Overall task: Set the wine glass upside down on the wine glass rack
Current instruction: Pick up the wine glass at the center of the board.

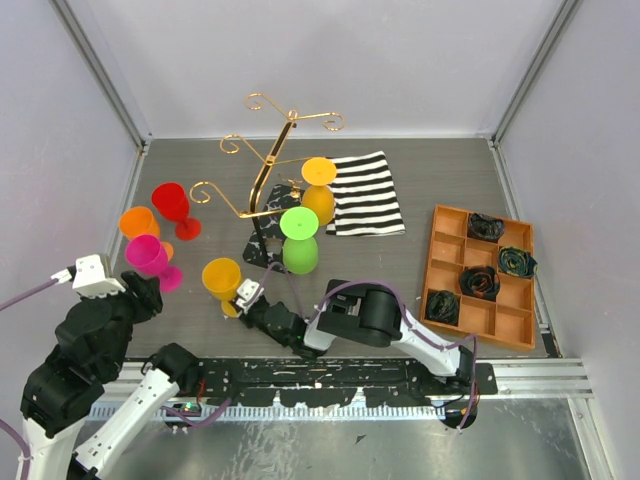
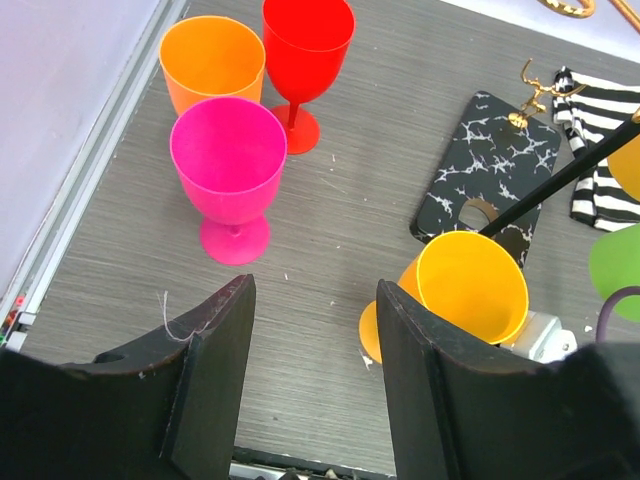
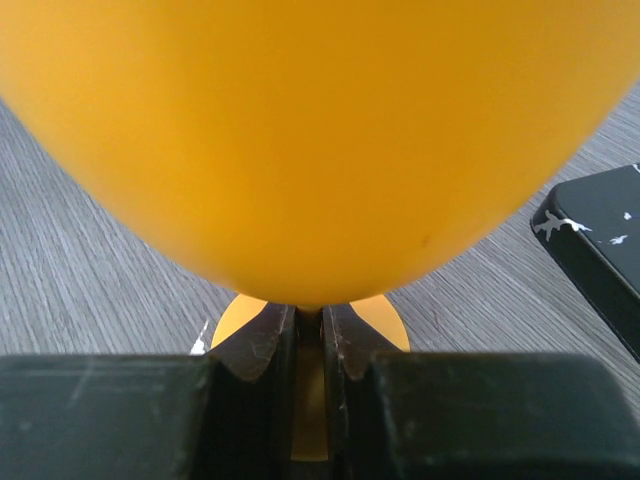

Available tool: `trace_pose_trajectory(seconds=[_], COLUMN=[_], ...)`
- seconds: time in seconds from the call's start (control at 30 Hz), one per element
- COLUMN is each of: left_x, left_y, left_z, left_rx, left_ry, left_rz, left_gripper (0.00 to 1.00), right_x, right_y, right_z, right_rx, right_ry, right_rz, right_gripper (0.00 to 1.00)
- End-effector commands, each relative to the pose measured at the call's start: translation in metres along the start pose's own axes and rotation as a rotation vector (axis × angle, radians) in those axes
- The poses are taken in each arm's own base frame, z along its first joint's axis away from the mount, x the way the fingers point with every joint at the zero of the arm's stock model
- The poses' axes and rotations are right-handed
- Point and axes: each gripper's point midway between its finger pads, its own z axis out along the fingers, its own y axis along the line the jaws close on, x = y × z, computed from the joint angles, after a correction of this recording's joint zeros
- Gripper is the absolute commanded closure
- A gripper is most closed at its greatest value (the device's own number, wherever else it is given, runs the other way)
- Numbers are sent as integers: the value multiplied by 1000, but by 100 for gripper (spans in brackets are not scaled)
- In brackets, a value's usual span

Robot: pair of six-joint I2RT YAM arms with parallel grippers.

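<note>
The wine glass (image 1: 221,275) is yellow-orange and stands upright on the table, left of the rack's base. Its bowl (image 3: 320,140) fills the right wrist view. My right gripper (image 1: 243,298) (image 3: 310,345) is shut on its thin stem, just above the round foot. The wine glass rack (image 1: 270,170) is a gold wire stand on a black veined base (image 1: 262,240) (image 2: 490,175) (image 3: 600,240). A green glass (image 1: 299,240) and an orange-yellow glass (image 1: 319,190) hang on it upside down. My left gripper (image 1: 148,292) (image 2: 310,380) hovers open and holds nothing, with the yellow-orange glass (image 2: 470,290) just right of it.
Pink (image 2: 228,165), red (image 2: 305,50) and orange (image 2: 210,60) glasses stand upright at the left, near the wall. A black-and-white striped cloth (image 1: 365,192) lies right of the rack. An orange compartment tray (image 1: 480,310) with dark items sits at the right.
</note>
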Motion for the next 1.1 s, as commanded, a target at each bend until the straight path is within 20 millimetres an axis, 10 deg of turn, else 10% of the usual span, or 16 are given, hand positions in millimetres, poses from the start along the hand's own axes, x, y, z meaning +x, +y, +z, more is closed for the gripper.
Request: trace_pose_trajectory(seconds=[0.0,0.57,1.07], left_x=[-1,-44,-37], left_y=[-2,-23,-40], left_z=[3,-14,-24], left_rx=[3,118,203], left_ry=[-20,-82,2], left_rz=[-21,-47,-132], left_gripper=[41,17,13], right_x=[-47,-81,-108], right_y=[-1,20,55], right_z=[-5,-60,-127], right_rx=[0,-122,-289], right_ry=[-73,20,164], right_rz=[11,-8,44], right_gripper=[99,99,99])
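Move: My right fingers are already shut on the stem of the amber wine glass, its middle about 2 cm above my hand point. The pink glass stands some 17 cm to the left and 10 cm ahead; the rack's black base is about 25 cm ahead and 8 cm to the right, and the hanging green glass roughly 14 cm ahead, 18 cm right and 15 cm up. From my left hand the amber glass lies some 15 cm right, 7 cm ahead and 22 cm below. Keeping my pinch on the stem, I draw the amber glass a little to the right first, then carry it back towards my base and up, away from the pink glass and the rack, about 10 cm back and 9 cm up, swinging the wrist some 15 degrees counter-clockwise. Meanwhile my empty left hand rises about 5 cm, drifts slightly right and spreads its fingers wider. ##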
